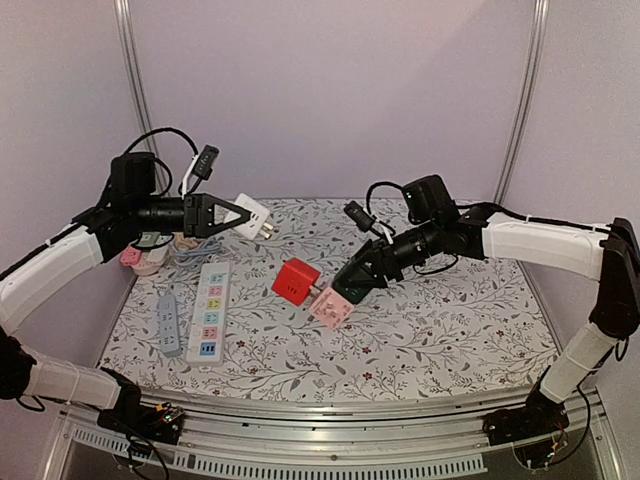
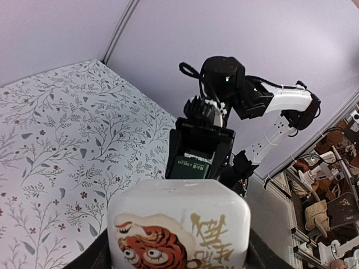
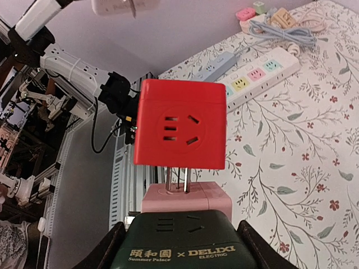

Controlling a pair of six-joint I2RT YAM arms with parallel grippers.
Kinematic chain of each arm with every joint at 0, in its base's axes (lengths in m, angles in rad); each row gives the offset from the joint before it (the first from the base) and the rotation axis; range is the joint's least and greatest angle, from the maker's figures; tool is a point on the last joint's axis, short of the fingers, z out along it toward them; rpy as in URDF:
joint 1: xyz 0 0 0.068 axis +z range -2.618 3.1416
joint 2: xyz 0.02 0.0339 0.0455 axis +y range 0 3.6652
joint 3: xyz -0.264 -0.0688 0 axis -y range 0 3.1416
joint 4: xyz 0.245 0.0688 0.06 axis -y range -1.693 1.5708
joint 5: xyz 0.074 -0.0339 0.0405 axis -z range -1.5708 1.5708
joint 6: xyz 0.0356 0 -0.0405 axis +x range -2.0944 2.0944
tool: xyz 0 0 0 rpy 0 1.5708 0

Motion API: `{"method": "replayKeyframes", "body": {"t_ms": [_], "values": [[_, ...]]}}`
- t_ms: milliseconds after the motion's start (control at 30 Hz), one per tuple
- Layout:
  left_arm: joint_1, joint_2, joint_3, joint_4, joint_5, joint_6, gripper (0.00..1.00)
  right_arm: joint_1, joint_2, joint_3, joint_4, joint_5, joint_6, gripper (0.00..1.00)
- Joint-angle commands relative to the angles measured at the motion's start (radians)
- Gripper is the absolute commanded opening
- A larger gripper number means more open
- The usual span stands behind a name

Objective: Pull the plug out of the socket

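Note:
My left gripper (image 1: 238, 215) is raised above the table's back left, shut on a white cube plug (image 1: 254, 217) with bare prongs pointing right. In the left wrist view the white plug (image 2: 178, 221) with its tiger picture fills the space between the fingers. My right gripper (image 1: 352, 284) is shut on a dark green cube socket (image 3: 179, 244). A pink cube (image 3: 185, 197) sits on the green one. A red cube plug (image 3: 180, 123) stands in the pink cube with its metal prongs partly showing. The red cube (image 1: 296, 280) and pink cube (image 1: 331, 307) are held up over the table's middle.
A white power strip (image 1: 208, 310) with coloured sockets and a grey strip (image 1: 170, 322) lie at the left. A heap of small adapters and cable (image 1: 150, 254) sits at the back left, under my left arm. Metal posts stand at the back corners.

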Motion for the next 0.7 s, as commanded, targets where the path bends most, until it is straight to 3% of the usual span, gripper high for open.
{"method": "replayKeyframes", "body": {"t_ms": [0,367,667], "values": [[0.039,-0.04,0.02,0.108,-0.001,-0.03,0.0,-0.015,0.033,-0.016,-0.158,-0.001,-0.03,0.27],[0.037,-0.032,0.019,0.114,0.0,-0.039,0.0,-0.009,0.037,-0.021,-0.134,0.001,-0.026,0.26],[0.021,-0.019,0.049,-0.013,-0.146,0.025,0.0,-0.009,0.026,-0.026,-0.113,0.025,-0.011,0.26]]}}
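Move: My left hand holds the white plug, already free. From that hand the red socket lies about 12 cm to the right, 5 cm back and 7 cm lower; the pink socket under it is some 18 cm right, 5 cm back and 12 cm lower. My right hand grips the green block. From it red is roughly 13 cm left, 2 cm back and near level, and pink about 7 cm left, 2 cm back and 4 cm lower. With the pull suddenly freed, my right hand drops quickly by about 6 cm and drifts a little right, its fingertips dipping some 10 degrees with a slight roll, carrying the sockets down from the white plug; then I hold it still. My left hand rises about 2 cm and goes slightly left and forward, keeping its grip on the plug. ##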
